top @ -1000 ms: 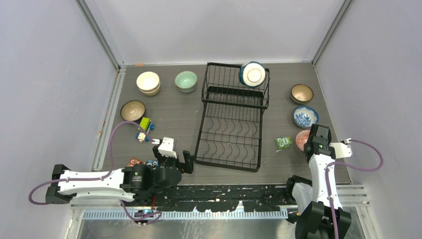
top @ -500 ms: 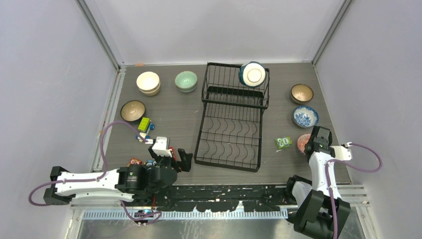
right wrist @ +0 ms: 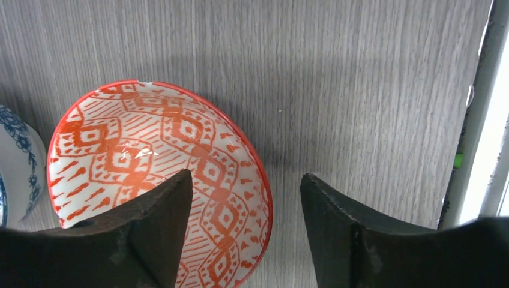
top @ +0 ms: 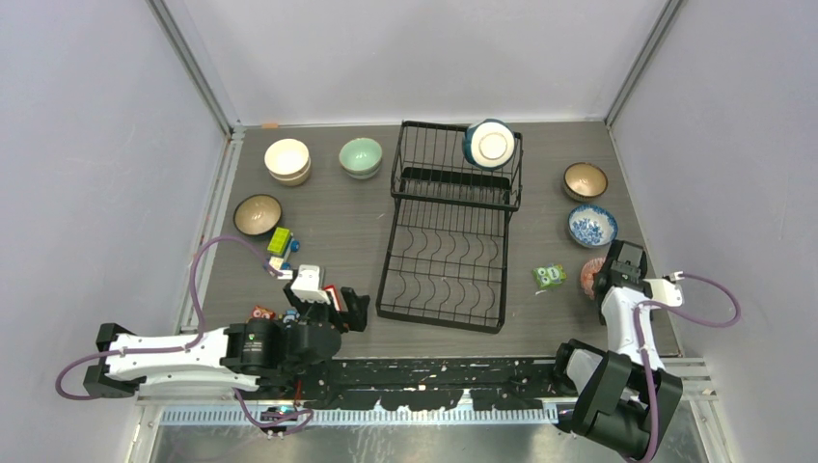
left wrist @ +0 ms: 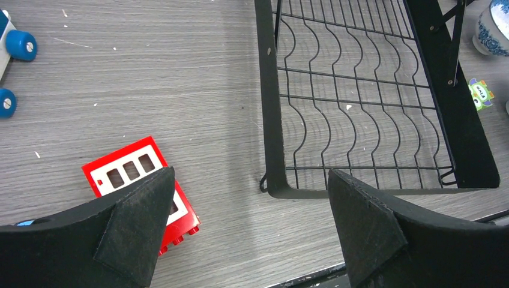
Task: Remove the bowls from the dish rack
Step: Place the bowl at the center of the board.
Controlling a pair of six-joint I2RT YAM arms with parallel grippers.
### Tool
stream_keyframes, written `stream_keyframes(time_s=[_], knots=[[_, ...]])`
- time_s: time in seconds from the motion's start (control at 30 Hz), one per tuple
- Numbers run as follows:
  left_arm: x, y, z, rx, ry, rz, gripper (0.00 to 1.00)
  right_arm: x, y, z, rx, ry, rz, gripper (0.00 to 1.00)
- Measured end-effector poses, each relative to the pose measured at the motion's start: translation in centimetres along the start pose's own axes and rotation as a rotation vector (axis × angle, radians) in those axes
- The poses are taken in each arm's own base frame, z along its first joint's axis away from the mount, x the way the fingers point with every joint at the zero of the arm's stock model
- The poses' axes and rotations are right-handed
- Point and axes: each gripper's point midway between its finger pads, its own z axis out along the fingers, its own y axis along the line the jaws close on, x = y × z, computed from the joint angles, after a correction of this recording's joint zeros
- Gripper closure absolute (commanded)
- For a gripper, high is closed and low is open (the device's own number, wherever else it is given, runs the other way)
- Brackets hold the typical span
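The black wire dish rack (top: pixel 449 241) stands mid-table, with a dark teal bowl (top: pixel 490 145) on edge in its raised basket. A red patterned bowl (right wrist: pixel 150 162) sits upright on the table at the right, partly under my right gripper (right wrist: pixel 246 177). That gripper is open: one finger is over the bowl's inside, the other outside its rim. Cream (top: pixel 287 159), pale green (top: pixel 361 156), brown (top: pixel 258 214), second brown (top: pixel 586 179) and blue-and-white (top: pixel 591 225) bowls stand on the table. My left gripper (left wrist: pixel 250 174) is wide open and holds nothing, just off the rack's near left corner (left wrist: pixel 273 189).
A red windowed block (left wrist: pixel 129 174) lies by my left finger, and a toy with blue wheels (left wrist: pixel 12 48) is farther left. Small coloured blocks (top: pixel 280 241) sit near the left arm. A green packet (top: pixel 550 276) lies beside the red bowl. The table's metal side rail (right wrist: pixel 474 120) runs close on the right.
My right gripper has gone from shut to open at the red bowl's rim. The left arm has barely moved, still open.
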Motion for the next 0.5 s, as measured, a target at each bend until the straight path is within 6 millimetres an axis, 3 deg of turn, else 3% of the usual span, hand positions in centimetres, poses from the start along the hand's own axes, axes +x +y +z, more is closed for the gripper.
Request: stream_keyframes(time_s=[0.27,0.5], knots=[[-0.3,0.2,-0.1,-0.002,-0.010,-0.013,0.00,-0.7,0.9,-1.4,-0.020,0.019,-0.006,0.10],[-1.3,0.1,-0.2,0.009,-0.046,-0.054,0.00,-2.4,3.9,-5.5,-0.132,0.024,-0.057,0.08]])
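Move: The just-placed red-lined bowl has its near rim between the right hand's part-open fingers; its middle is about 5 cm ahead, 1 cm left and 2 cm below. The blue-and-white bowl is 18 cm ahead and 4 cm left, the green packet 5 cm ahead and 14 cm left. Up on the rack, the last teal bowl is roughly 33 cm ahead, 26 left and 16 above. From the left hand the red-lined bowl lies some 60 cm right, 6 ahead, 13 below. With the red-lined bowl already let go, the right hand backs its fingers out from either side of the near rim, opening them further to nearly full width as it starts slowly and then quickens upward, about 6.5 cm in all. Along with the rise it drifts some 2.5 cm forward, in over the near part of the bowl, and slightly left, while the wrist swings a little counter-clockwise and the fingers end clear above the bowl. ##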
